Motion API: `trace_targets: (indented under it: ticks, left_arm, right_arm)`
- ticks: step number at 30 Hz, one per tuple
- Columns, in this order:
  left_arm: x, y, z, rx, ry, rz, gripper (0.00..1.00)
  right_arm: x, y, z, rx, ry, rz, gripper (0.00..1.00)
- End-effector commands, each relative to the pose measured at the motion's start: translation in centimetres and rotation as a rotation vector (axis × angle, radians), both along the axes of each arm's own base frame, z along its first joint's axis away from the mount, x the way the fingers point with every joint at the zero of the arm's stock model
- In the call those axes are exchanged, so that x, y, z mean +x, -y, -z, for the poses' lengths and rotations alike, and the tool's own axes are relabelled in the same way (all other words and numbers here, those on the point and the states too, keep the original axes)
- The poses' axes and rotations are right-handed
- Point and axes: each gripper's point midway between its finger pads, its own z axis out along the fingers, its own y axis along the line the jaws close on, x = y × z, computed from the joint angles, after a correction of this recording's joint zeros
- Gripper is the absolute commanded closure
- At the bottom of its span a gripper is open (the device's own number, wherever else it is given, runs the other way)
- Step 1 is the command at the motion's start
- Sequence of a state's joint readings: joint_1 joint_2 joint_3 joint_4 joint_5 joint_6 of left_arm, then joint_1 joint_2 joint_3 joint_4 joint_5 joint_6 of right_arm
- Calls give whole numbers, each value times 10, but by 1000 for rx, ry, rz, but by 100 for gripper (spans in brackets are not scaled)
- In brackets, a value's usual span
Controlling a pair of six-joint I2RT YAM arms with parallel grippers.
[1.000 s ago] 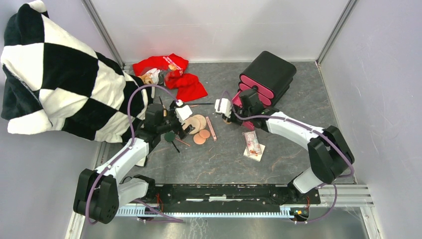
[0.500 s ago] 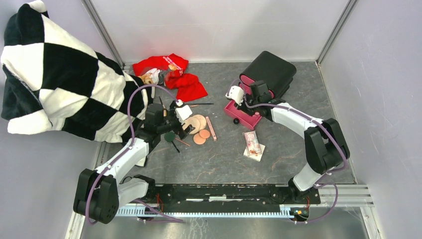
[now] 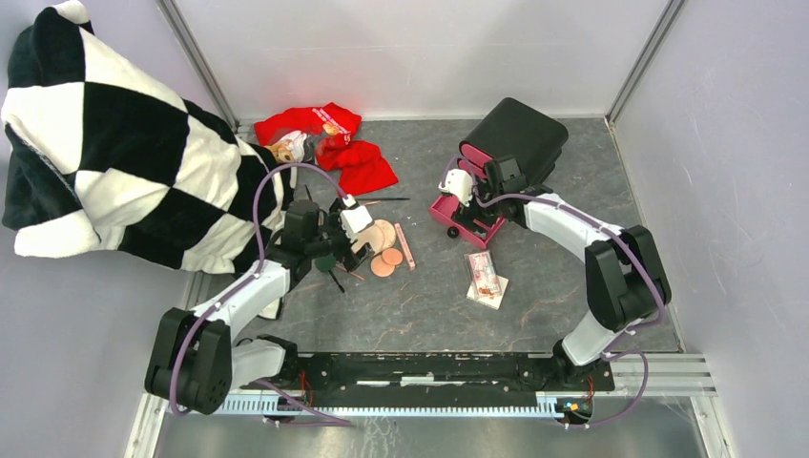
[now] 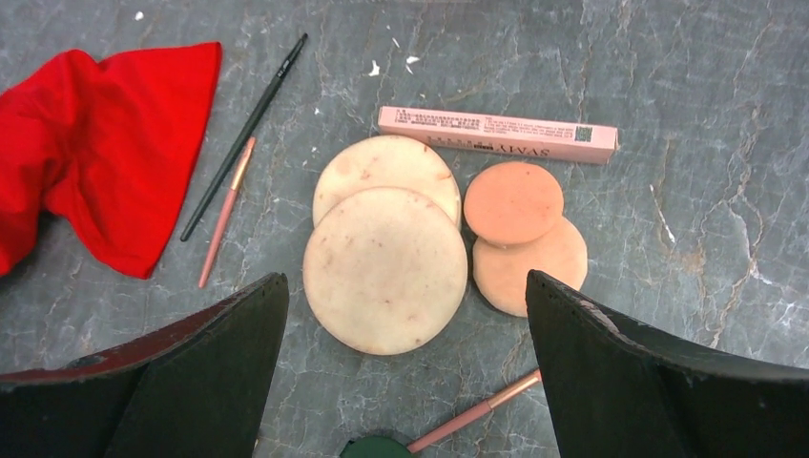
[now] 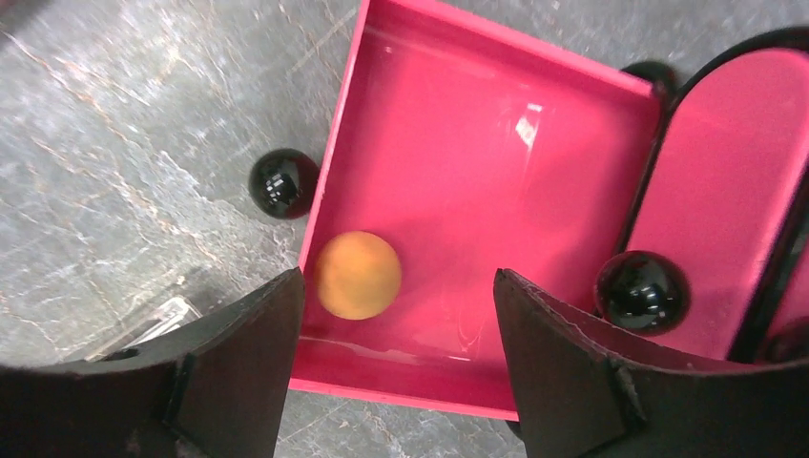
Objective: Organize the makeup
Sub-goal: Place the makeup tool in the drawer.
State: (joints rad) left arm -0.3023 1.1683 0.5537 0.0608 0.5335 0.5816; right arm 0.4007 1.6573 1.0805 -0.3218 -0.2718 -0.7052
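Note:
My left gripper (image 4: 405, 281) hangs open over the makeup on the floor. Below it lie two cream round puffs (image 4: 385, 270), two orange puffs (image 4: 513, 201), a pink stick box (image 4: 496, 135), a thin black pencil (image 4: 246, 134) and pink pencils (image 4: 226, 210). My right gripper (image 5: 398, 277) is open above a pulled-out pink drawer (image 5: 496, 143), and a small orange puff (image 5: 357, 274) lies loose inside it. In the top view a red-patterned packet (image 3: 482, 274) rests on a white card (image 3: 497, 293) near the drawer (image 3: 465, 218).
The black box (image 3: 515, 138) with pink drawers stands at the back right, with black ball knobs (image 5: 283, 183) beside the drawer. A red cloth (image 3: 334, 143) lies at the back. A black-and-white blanket (image 3: 105, 143) covers the left side. A dark green item (image 4: 374, 448) sits under my left gripper.
My right arm moved a short way over the pink drawer and its jaws opened, leaving the orange puff in the drawer. The left arm shifted slightly.

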Motion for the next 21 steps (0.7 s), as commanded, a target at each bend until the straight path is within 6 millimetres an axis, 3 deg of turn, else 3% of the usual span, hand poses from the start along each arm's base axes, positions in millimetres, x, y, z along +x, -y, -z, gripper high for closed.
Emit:
trace_targets:
  ticks: [1, 7, 12, 21]
  left_arm:
    - [6, -1, 5, 32, 37, 25, 0]
    - [14, -11, 27, 115, -21, -19, 0]
    - [22, -18, 43, 167, -85, -72, 0]
    - [32, -27, 55, 208, -113, -137, 0]
  right_arm:
    - [2, -21, -53, 140, 96, -52, 20]
    - [-8, -34, -70, 233, 99, -93, 20]
    - [-12, -36, -64, 240, 82, -107, 20]
    - [-13, -36, -55, 233, 57, -112, 20]
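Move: I seem to be going for the large cream puff on top of the pair: from my left hand it lies about 2 cm ahead, 1 cm right and 10 cm below. Its partner is some 4 cm ahead and 5 cm right, the small puffs 3 cm back and 6 cm right, the green brush head 3 cm back and 8 cm left. From my right hand the cream puff is about 26 cm left and 4 cm back; the orange puff in the drawer sits 3 cm left, 1 cm back and 5 cm below. With its fingers still wide open, I lower my left hand about 6 cm towards the cream puffs, easing some 3 cm left and a little forward late in the descent while the wrist tips the fingers some 15 degrees further down. Meanwhile my empty, open right hand lifts about 5 cm off the orange puff and shifts 3 cm left over the drawer, then nearly stops. ##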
